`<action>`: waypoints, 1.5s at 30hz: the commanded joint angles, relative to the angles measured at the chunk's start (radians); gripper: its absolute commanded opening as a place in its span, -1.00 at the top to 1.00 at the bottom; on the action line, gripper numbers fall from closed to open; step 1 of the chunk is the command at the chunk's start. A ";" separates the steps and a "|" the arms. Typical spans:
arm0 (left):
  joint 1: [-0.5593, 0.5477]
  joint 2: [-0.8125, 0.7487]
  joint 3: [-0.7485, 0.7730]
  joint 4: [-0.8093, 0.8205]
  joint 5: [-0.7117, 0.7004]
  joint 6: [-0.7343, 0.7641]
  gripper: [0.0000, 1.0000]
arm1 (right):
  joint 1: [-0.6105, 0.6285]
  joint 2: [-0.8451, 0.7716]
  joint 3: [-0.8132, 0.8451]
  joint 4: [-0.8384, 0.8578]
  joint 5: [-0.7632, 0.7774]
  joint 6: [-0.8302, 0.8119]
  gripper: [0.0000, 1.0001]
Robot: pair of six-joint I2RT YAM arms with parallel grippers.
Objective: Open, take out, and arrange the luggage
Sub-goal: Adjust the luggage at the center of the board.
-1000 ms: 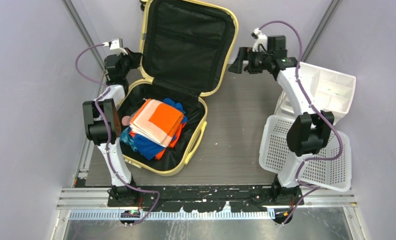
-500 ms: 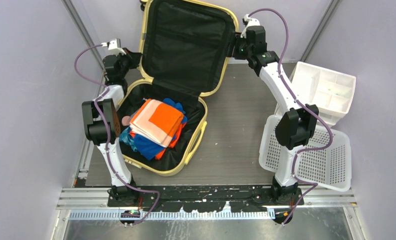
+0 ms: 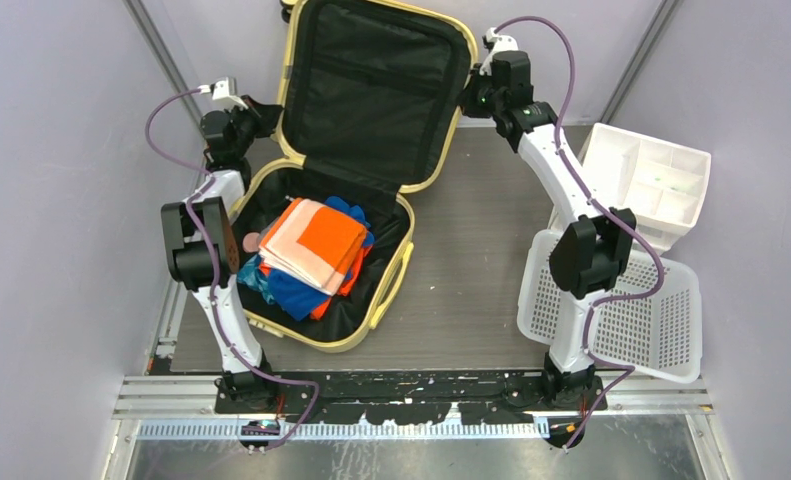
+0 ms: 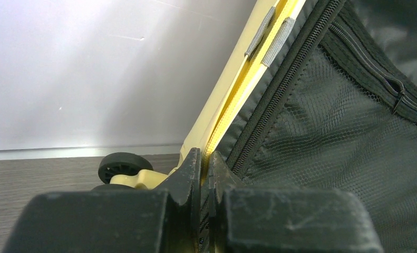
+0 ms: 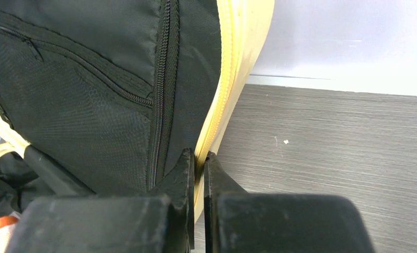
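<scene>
The pale yellow luggage (image 3: pixel 316 332) lies open on the table, its black-lined lid (image 3: pixel 371 90) standing upright at the back. A stack of folded clothes (image 3: pixel 314 250), orange, peach and blue, fills its lower half. My left gripper (image 3: pixel 269 113) is shut on the lid's left yellow rim (image 4: pixel 236 89), close to a black caster wheel (image 4: pixel 123 164). My right gripper (image 3: pixel 468 100) is shut on the lid's right yellow rim (image 5: pixel 232 79), the jaws pinching the zipper edge from both sides.
A white perforated basket (image 3: pixel 661 330) leans at the right front. Behind it stands a white drawer bin (image 3: pixel 661 185) with compartments. Purple walls close in on both sides and behind the lid. Grey table (image 3: pixel 481 260) lies between suitcase and basket.
My right arm moved back a little to the lid's right edge, and its gripper closed from wide open onto the rim. The left gripper stayed shut on the left rim.
</scene>
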 commanded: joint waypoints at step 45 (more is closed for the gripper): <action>0.068 -0.065 0.077 0.312 -0.143 -0.256 -0.16 | 0.085 0.428 0.651 0.622 -0.102 -0.436 0.82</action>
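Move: Between the left fingertips is the left rim of the open suitcase lid, and the right fingers grip its right rim. The suitcase's bottom shell lies askew, its middle about 25 cm back, 8 cm right and 20 cm below the left hand; from the right hand it is some 26 cm back, 25 cm left and 24 cm down. Its folded towel sits roughly 22 cm back, 5 cm right and 15 cm below the left hand. Keeping its pinch on the lid's right rim, the right hand rises, pushes forward and rises again, working left too: about 10 cm up, 9 forward and 8 left, its fingers tipping up some 40 degrees. The left, still pinching at first, goes forward and left, then opens, releases its rim, lifts clear and draws back slightly, fingers tipping up a little. ##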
